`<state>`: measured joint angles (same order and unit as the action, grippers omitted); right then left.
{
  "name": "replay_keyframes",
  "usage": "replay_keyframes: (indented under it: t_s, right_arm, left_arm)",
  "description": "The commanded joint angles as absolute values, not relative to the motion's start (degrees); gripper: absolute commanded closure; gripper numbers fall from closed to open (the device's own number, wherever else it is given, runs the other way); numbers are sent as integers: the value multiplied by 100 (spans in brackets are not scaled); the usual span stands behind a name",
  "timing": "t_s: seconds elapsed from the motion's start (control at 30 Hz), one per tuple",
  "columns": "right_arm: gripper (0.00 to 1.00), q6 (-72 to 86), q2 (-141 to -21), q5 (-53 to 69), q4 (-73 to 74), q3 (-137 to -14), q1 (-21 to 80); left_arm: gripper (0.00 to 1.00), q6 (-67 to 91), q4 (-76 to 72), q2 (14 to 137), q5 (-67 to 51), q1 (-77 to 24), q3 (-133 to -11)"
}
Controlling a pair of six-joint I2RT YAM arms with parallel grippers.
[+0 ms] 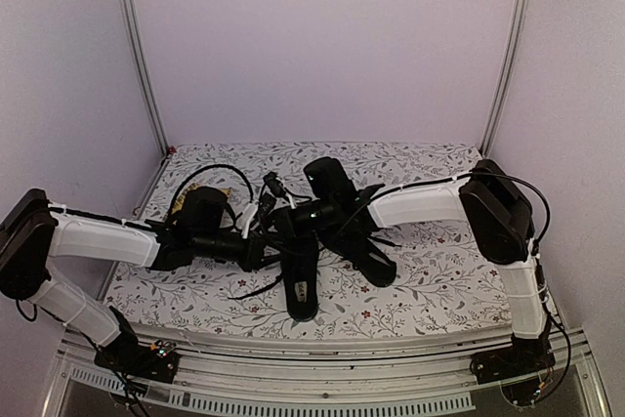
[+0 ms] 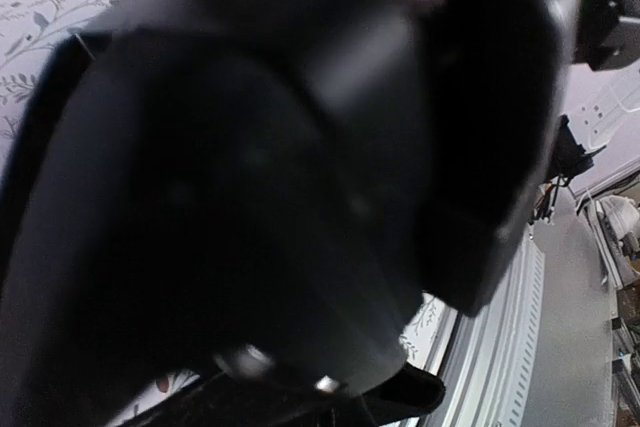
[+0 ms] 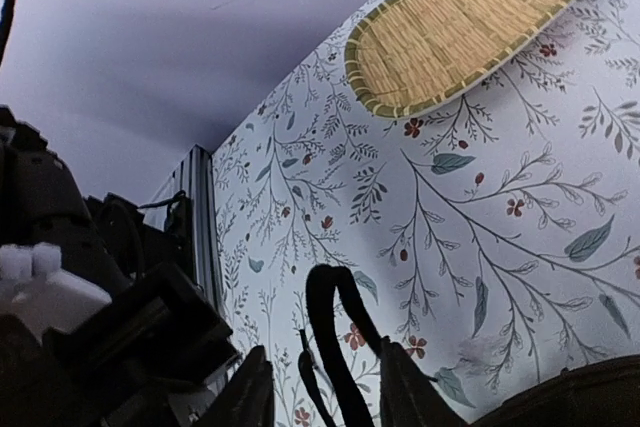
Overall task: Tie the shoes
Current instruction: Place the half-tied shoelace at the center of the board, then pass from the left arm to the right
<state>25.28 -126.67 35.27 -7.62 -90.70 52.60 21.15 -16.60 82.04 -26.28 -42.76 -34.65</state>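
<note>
Two black shoes lie on the flowered table cover. One points away from the near edge and the other lies angled to its right. Both grippers meet over the first shoe's laces. My left gripper comes in from the left and is shut; whether it pinches a lace is hidden. A dark blurred body fills the left wrist view. My right gripper stands open, and a loop of black lace rises between its fingertips, leaning against the right one.
A yellow woven mat lies on the flowered cover beyond the lace. Purple walls and metal posts enclose the back and sides. The table's metal rail runs along the near edge.
</note>
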Motion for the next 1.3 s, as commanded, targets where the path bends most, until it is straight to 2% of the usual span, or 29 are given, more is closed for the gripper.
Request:
replay_keyframes:
  t_s: [0.0,0.17,0.37,0.53,0.63,0.93,1.27]
  right_arm:
    - [50,2198,-12205,3501,-699,-8808,5160]
    - [34,2077,-11679,3337,-654,-8433,4858]
    - [30,1779,-10800,2884,-937,-7461,4722]
    - [30,1588,-9972,2741,-2305,-5793,4837]
    - [31,1222,-9875,2239,-2400,-5436,5174]
    - [32,446,-10211,847,-2439,-5449,5904]
    - [32,110,-10582,44,-2452,-5746,6135]
  left_arm:
    - [100,2133,-1915,8251,-2602,-4382,-3461]
    - [100,2178,-1948,8257,-2547,-4427,-3454]
    - [100,2474,-1877,8314,-2347,-4430,-3475]
    - [100,2945,-1770,8427,-2222,-4427,-3578]
    - [100,3200,-1714,8525,-2273,-4403,-3680]
    - [100,3630,-1356,8564,-2511,-4354,-4011]
    - [100,3726,-1235,8547,-2645,-4347,-4086]
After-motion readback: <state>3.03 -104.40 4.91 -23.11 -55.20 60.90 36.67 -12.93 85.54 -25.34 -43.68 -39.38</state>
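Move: The right hand, letting go of a strand just in front of the left fingertips, goes next for the lace at the shoe's collar: about 6 cm back, 5 cm to its right and 7 cm below. The other shoe's middle lies some 19 cm to the right, 3 cm back and 8 cm below. From the left hand, that collar lace is roughly 5 cm right, 3 cm back and 6 cm down; the loose lace end lies about 4 cm left, 6 cm back, 9 cm down. Rising about 5 cm and swinging right, the right hand opens its already parting fingers wide to free the strand, then draws back and sinks over the shoe collar beside the left fingertips, ending 8 cm right and 5 cm back. It rolls about 35 degrees, forward side up. The left fingers stay shut on the lace, easing about a centimetre right and rolling some 15 degrees. ##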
